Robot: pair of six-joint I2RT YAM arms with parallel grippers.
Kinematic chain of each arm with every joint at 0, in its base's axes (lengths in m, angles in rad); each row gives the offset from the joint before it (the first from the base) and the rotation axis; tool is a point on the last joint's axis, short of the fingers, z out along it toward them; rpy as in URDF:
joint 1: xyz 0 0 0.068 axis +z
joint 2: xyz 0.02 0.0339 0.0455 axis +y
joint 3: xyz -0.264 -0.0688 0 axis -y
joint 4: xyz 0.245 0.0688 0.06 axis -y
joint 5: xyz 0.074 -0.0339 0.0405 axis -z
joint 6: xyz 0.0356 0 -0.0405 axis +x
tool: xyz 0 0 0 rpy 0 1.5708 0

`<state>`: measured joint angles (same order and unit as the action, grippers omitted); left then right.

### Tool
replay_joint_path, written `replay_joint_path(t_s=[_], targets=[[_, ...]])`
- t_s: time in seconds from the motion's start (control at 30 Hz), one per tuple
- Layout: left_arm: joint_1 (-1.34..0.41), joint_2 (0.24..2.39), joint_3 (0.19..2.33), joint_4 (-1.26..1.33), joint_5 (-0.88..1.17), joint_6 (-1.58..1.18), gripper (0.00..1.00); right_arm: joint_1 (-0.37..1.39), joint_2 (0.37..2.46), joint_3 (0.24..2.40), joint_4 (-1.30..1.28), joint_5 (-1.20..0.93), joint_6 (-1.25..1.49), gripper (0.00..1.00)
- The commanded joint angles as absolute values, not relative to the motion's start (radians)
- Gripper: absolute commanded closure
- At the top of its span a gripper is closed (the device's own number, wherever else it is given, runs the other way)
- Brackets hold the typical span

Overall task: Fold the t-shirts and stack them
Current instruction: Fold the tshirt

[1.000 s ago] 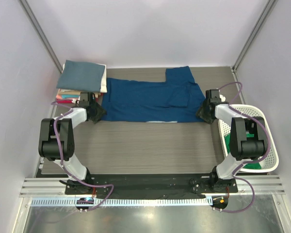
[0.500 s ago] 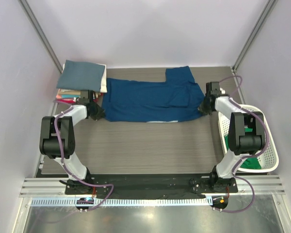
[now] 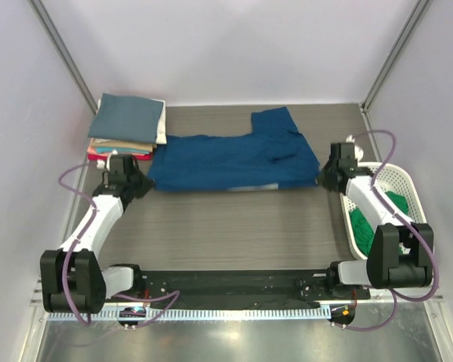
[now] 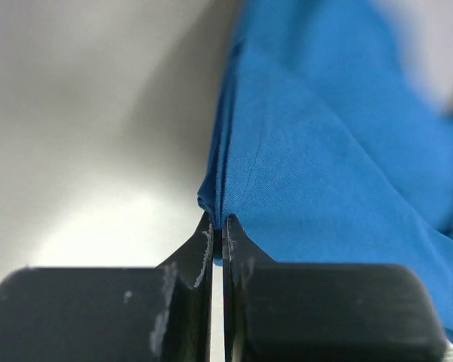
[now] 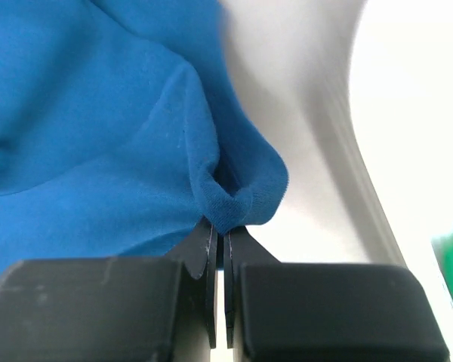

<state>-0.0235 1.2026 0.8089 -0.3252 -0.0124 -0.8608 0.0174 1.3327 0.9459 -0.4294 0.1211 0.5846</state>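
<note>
A navy blue t-shirt lies stretched across the back half of the table, a sleeve sticking up toward the rear. My left gripper is shut on its left edge; in the left wrist view the blue cloth is pinched between my closed fingers. My right gripper is shut on the shirt's right edge, and the right wrist view shows a bunched fold of the cloth clamped at the fingertips. A pile of folded t-shirts, slate-blue on top with tan and red below, sits at the back left.
A white mesh basket stands at the right edge of the table with a bright green t-shirt inside. The enclosure's walls rise close behind and on both sides. A black rail runs along the front by the arm bases.
Both grippers closed on the shirt's side edges and rose, lifting those edges off the table; both arms are now higher.
</note>
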Motion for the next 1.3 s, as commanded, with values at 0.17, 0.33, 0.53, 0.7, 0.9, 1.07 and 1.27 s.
replay_joint_path(t_s=[0.17, 0.33, 0.53, 0.7, 0.9, 1.07, 1.27], targets=[[-0.02, 0.99, 0.595, -0.515, -0.04, -0.913, 1.0, 0.012, 1.122, 0.723, -0.598, 0.181, 0.607, 0.99], [-0.02, 0.853, 0.561, -0.6, -0.058, -0.952, 1.0, 0.014, 0.959, 0.687, -0.663, 0.134, 0.689, 0.99], [-0.02, 0.707, 0.548, -0.722, -0.054, -0.994, 0.98, 0.012, 0.832, 0.626, -0.707, 0.065, 0.752, 0.65], [-0.02, 0.603, 0.552, -0.744, -0.006, -1.028, 0.47, 0.014, 0.75, 0.643, -0.768, 0.015, 0.767, 0.23], [-0.02, 0.629, 0.745, -0.735, 0.028, -0.851, 0.33, 0.014, 0.802, 0.756, -0.608, -0.096, 0.701, 0.21], [-0.02, 0.724, 0.905, -0.844, -0.073, -0.666, 0.31, 0.012, 1.219, 1.02, -0.512, -0.138, 0.566, 0.22], [-0.02, 0.724, 0.818, -0.758, -0.049, -0.592, 0.29, 0.032, 1.852, 1.641, -0.477, -0.17, 0.422, 0.24]])
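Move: Each hand still grips a near corner of the blue t-shirt, held up off the table. The bare table for its near edge lies about 11 cm back from the left hand and 12 cm below; from the right hand about 12 back, 11 below. The shirt's middle is some 12 cm ahead and 22 to the left hand's right. The folded stack sits about 19 ahead and 9 left of the left hand; the basket is 19 right and 6 back of the right hand. Keeping their pinch on the near corners, both hands draw the t-shirt back towards the base by about 13 cm, dipping quickly and then easing up a little, before the fingers open and let go well above the table. The emptied left hand rises roughly 10 cm; the right swings forward some 20 cm, rising as it starts, towards the shirt's far right part. ##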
